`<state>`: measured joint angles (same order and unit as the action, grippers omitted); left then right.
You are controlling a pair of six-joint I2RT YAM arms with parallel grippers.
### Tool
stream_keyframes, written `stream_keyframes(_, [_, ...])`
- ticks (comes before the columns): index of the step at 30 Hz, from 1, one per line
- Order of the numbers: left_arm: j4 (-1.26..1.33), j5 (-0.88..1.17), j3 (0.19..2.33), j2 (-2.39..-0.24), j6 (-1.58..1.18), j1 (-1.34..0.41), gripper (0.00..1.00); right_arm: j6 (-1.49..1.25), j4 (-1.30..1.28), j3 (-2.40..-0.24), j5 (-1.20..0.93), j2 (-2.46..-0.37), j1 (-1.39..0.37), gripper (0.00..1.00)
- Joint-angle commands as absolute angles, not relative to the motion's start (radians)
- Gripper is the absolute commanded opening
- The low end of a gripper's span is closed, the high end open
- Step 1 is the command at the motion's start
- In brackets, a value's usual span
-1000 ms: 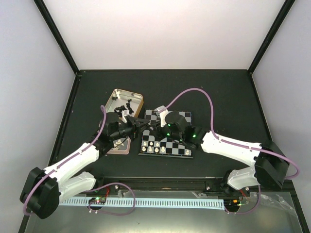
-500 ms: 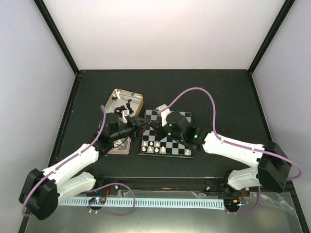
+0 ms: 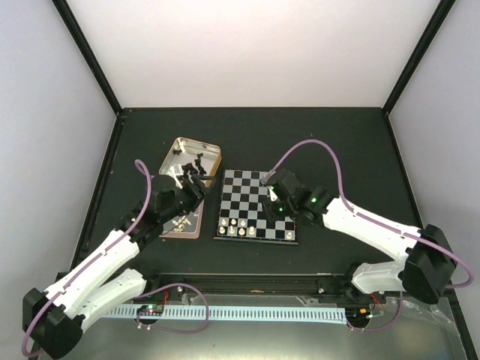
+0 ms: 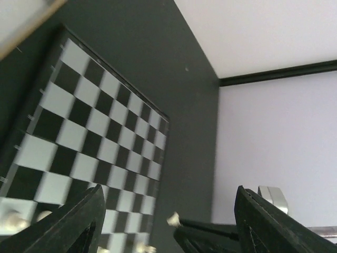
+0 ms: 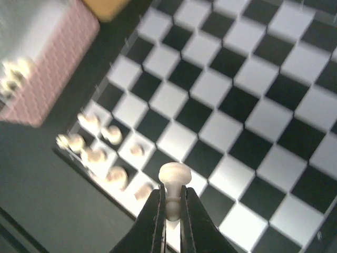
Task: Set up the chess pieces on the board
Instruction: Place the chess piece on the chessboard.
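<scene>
The board lies flat in the middle of the table, with several cream-white chess pieces on its near-left squares. My right gripper hangs above those near rows, shut on the stem of a cream-white piece with a rounded head. In the top view the right gripper is over the board's right half. My left gripper is off the board's left edge, above the tins. Its fingers stand wide apart with nothing between them. The board fills most of the right wrist view.
An open metal tin with black pieces stands at the back left of the board. A pink tin with white pieces lies in front of it, also seen as the pink tin. Black frame rails edge the table.
Both grippers met over the board's far-left part. The left one has opened and drawn back left over the tins. The right one has shut on the white piece and carried it nearer and rightward.
</scene>
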<state>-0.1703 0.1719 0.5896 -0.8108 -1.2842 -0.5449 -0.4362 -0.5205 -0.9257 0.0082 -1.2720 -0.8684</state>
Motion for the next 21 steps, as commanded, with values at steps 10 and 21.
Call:
stream_keyframes(10, [-0.33,-0.08,0.676,-0.749,-0.822,-0.546,0.72,-0.384,-0.821,-1.089,-0.086,-1.538,-0.865,0.02])
stream_keyframes(21, [-0.347,-0.088,0.672,-0.746,-0.755,-0.546,0.74,-0.373,-0.866,-1.229,-0.144,-1.726,-0.872,0.03])
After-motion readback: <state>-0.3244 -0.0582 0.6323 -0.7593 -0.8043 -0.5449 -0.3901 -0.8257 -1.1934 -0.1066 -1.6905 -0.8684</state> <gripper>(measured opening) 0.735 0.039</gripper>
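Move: The right hand holds a white chess piece; the empty square it seems bound for, right of the three pawns in the second row, lies about 2 cm back, 2 cm to its left and some 13 cm below. At about board height, the nearest pawn is 2 cm back and 5 cm left, the tall white piece 5 cm back and 2 cm left. From the left hand that square is roughly 5 cm back, 11 cm right and 20 cm down. Keeping its grip on the white piece, the right hand sinks about 8 cm towards the second-row square beside the pawns, at first swinging back and to the right, then coming forward again and left, while the wrist turns some 25 degrees until the fingers point nearly straight down with the piece's base foremost. The empty left hand, its fingers staying open, draws about 4 cm to the left, away from that square, rolling so that its left side rises. ##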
